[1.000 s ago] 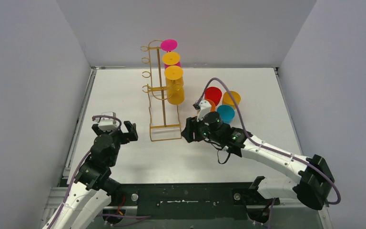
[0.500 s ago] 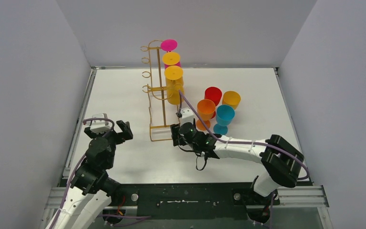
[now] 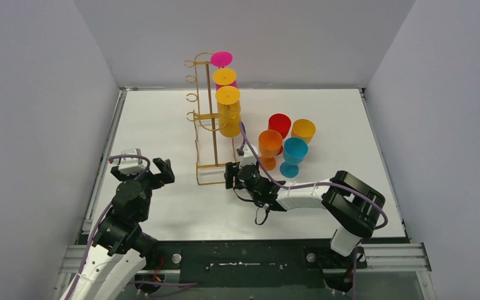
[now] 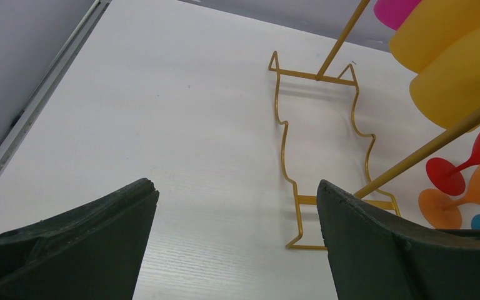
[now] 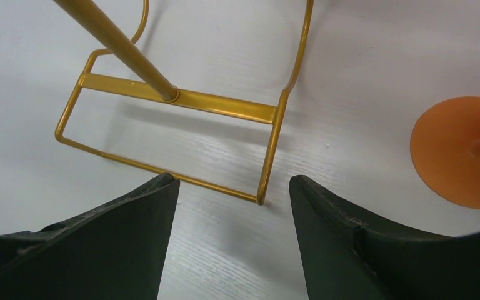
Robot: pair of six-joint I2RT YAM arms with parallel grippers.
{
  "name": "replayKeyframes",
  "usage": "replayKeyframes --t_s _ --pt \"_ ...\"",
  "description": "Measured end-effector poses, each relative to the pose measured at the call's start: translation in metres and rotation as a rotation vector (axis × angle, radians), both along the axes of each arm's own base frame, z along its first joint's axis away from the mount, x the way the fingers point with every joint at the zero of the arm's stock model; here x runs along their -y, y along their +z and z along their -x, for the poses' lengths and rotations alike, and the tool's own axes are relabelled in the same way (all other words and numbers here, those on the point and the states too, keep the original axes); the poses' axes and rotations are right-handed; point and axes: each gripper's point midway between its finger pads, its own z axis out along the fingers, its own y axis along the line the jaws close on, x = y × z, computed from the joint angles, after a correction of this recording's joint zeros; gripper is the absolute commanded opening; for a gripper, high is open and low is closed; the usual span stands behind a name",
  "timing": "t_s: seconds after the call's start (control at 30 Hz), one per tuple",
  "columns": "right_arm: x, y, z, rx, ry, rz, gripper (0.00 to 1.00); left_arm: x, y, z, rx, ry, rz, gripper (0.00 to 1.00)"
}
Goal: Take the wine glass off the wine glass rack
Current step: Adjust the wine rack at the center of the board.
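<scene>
The gold wine glass rack (image 3: pixel 215 134) stands mid-table. A magenta wine glass (image 3: pixel 222 59) and two yellow ones (image 3: pixel 228 95) hang upside down from its right-hand hooks. My right gripper (image 3: pixel 231 175) sits low at the near right corner of the rack's base (image 5: pixel 187 99). It is open, with bare table between its fingers (image 5: pixel 137 231) and the corner wire just ahead. My left gripper (image 3: pixel 150 170) hovers left of the rack, wide open and empty. Its wrist view shows the base loop (image 4: pixel 284 134) and the hanging yellow glasses (image 4: pixel 462 75).
Several glasses stand upright right of the rack: red (image 3: pixel 279 123), yellow-orange (image 3: pixel 303 130), orange (image 3: pixel 270 142) and blue (image 3: pixel 295 150). The orange glass's foot (image 5: pixel 459 150) lies close to the right of my right gripper. Grey walls enclose the table on three sides.
My right arm has come down beside the rack's near right base corner, and its jaws have widened. The left arm drew back slightly.
</scene>
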Motion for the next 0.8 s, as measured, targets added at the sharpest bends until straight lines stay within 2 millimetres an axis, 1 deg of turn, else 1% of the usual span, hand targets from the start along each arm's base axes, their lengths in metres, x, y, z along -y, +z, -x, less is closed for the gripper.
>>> replayKeyframes --t_s 0.17,0.33,0.5,0.67,0.8 --pt "-0.006 -0.007 -0.008 0.011 0.002 -0.023 0.66 0.000 0.000 0.000 0.000 -0.002 0.000 0.97" --pt "-0.012 -0.022 -0.004 -0.011 0.036 -0.015 0.66 0.000 0.000 0.000 -0.001 -0.003 -0.005 0.97" --pt "-0.026 -0.018 0.004 -0.003 0.097 -0.035 0.66 -0.001 0.000 0.000 -0.001 0.002 -0.007 0.97" --pt "-0.048 -0.018 0.012 0.009 0.147 -0.058 0.67 -0.009 0.002 0.002 0.008 0.039 -0.005 0.97" --pt "-0.082 -0.020 0.014 0.022 0.185 -0.082 0.67 -0.020 0.009 0.007 0.041 0.089 0.016 0.97"
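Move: The wine rack's near right base corner lies practically under the right hand's fingertips, level with them fore and aft, about 1 cm right and some 3 cm down. The foot of the rack's upright is roughly 6 cm ahead and 7 cm left. The orange glass stands about 7 cm ahead and 11 cm right, the blue glass 4 cm ahead and 18 cm right. From the left hand that rack corner is around 27 cm right, 3 cm ahead and 20 cm below. The right hand, its fingers still two-thirds open, first sinks about 2 cm at the rack's near right corner, then sweeps left and gathers speed, ending some 8 cm over and drifting slightly back, while it turns about 10 degrees counter-clockwise. Its right-hand finger comes up against the outside of the rack's right base rail and pushes the near end of the base along to the left without gripping, as the empty left hand starts easing about 2 cm left, away from the rack. ##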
